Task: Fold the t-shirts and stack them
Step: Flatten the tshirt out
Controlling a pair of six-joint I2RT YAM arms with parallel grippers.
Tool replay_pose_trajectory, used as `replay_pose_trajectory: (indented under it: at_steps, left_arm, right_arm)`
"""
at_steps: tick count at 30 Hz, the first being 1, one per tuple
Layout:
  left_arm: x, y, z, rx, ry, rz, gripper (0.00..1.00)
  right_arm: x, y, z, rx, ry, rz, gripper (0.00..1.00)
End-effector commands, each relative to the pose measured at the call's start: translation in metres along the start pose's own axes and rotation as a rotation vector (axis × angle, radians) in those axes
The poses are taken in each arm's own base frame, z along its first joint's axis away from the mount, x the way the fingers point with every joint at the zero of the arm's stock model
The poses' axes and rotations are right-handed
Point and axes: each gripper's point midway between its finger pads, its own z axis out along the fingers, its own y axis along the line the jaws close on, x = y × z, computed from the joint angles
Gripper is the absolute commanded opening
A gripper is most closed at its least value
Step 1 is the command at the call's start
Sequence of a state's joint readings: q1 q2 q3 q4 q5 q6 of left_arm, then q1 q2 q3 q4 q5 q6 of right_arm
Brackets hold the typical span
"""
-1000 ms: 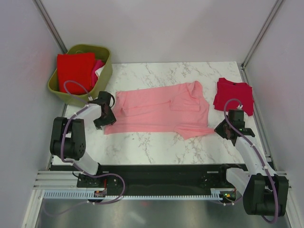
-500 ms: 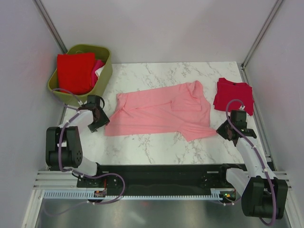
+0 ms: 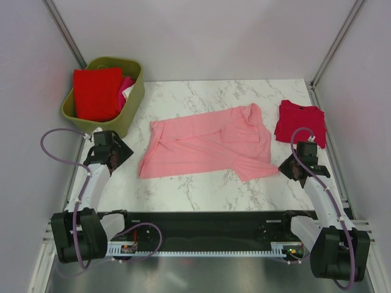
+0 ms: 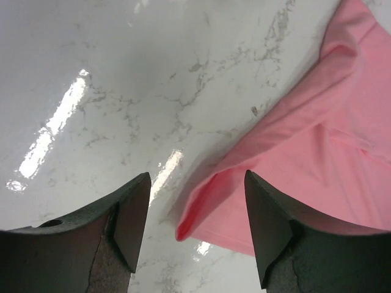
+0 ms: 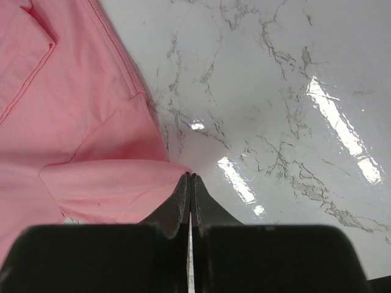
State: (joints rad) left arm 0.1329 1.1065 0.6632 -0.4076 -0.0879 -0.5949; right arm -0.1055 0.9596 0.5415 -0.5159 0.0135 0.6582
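Observation:
A light pink t-shirt point(image 3: 208, 146) lies spread across the middle of the marble table, rumpled, with folds near its collar. My right gripper point(image 3: 287, 168) is shut at the shirt's near right corner; in the right wrist view the cloth point(image 5: 73, 122) narrows to a point held in the closed fingertips of the gripper point(image 5: 191, 176). My left gripper point(image 3: 120, 155) stands open to the left of the shirt, holding nothing. In the left wrist view the shirt's near left corner point(image 4: 317, 140) lies ahead of the gripper point(image 4: 197, 177), apart from it. A dark crimson t-shirt point(image 3: 300, 122) lies folded at the back right.
An olive-green basket point(image 3: 135, 91) at the back left holds a bright red t-shirt point(image 3: 96, 91), with hot pink cloth point(image 3: 125, 84) and a bit of white beside it. Grey walls close in both sides. Bare marble point(image 3: 183, 189) runs along the near edge.
My left gripper has let go of the pink shirt's left edge and drawn back to the left. That edge has settled slightly rightward. The right gripper has barely moved.

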Motion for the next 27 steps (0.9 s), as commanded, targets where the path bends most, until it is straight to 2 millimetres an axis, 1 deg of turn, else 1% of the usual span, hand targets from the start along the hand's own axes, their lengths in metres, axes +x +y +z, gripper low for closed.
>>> replay_pose_trajectory:
  at_steps: [1,4,6,7,8,10,11,13,16,20,25,27]
  left_arm:
    - [0.010,-0.026,-0.011,0.133,0.032,-0.007,0.70]
    - [0.019,-0.024,-0.017,0.139,0.045,0.007,0.69]
    - [0.029,-0.031,-0.024,0.174,0.044,0.042,0.71]
    - [0.041,-0.040,-0.027,0.196,0.062,0.088,0.72]
    - [0.041,-0.038,-0.026,0.166,0.050,0.104,0.74]
    - [0.053,-0.041,-0.025,0.156,0.080,0.146,0.74]
    - [0.059,-0.038,-0.021,0.127,0.107,0.159,0.74]
    - [0.065,-0.036,-0.019,0.104,0.128,0.177,0.73]
    - [0.074,-0.027,-0.016,0.055,0.159,0.182,0.73]
    - [0.080,-0.016,-0.016,0.004,0.156,0.169,0.72]
    - [0.082,-0.018,-0.021,0.020,0.145,0.174,0.68]
    - [0.084,-0.018,-0.020,0.013,0.144,0.183,0.67]
  right_arm:
    - [-0.016,0.011,-0.006,-0.031,-0.038,0.001,0.00]
    - [-0.017,0.013,-0.006,-0.038,-0.040,0.007,0.00]
    - [-0.017,0.014,-0.005,-0.043,-0.042,0.010,0.00]
    - [-0.018,0.015,-0.005,-0.045,-0.043,0.012,0.00]
    - [-0.018,0.014,-0.004,-0.042,-0.041,0.013,0.00]
    - [-0.017,0.020,-0.005,-0.067,-0.029,0.013,0.00]
    - [-0.017,0.021,-0.005,-0.071,-0.026,0.011,0.00]
    - [-0.018,0.022,-0.005,-0.072,-0.027,0.011,0.00]
    - [-0.018,0.023,-0.005,-0.074,-0.024,0.003,0.00]
    - [-0.017,0.024,-0.003,-0.079,-0.017,0.001,0.00]
    - [-0.010,0.024,0.003,-0.091,0.012,-0.001,0.00]
    - [-0.011,0.026,0.003,-0.097,0.012,-0.002,0.00]
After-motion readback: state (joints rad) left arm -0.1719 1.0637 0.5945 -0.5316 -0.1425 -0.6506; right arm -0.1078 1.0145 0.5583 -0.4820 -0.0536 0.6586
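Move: The near-left corner of the pink t-shirt, its edge slightly raised, lies about 5 cm back and 4 cm to the right of my open left hand, some 7 cm below. The shirt's far-left corner is roughly 15 cm ahead and 9 cm right; the green bin stands some 23 cm ahead and 9 cm left. My right hand already has the shirt's near-right tip at its fingertips; the dark red t-shirt lies about 19 cm ahead of that hand and 7 cm right. I swing my left hand right about 7 cm, easing back 4 or 5 cm all the while, then sink some 3 cm towards the shirt's near-left corner, fingers staying open, the wrist turning clockwise about 15 degrees and tipping a little further down. My right hand keeps its shut fingers on the near-right tip, creeping only about a centimetre forward and left. ##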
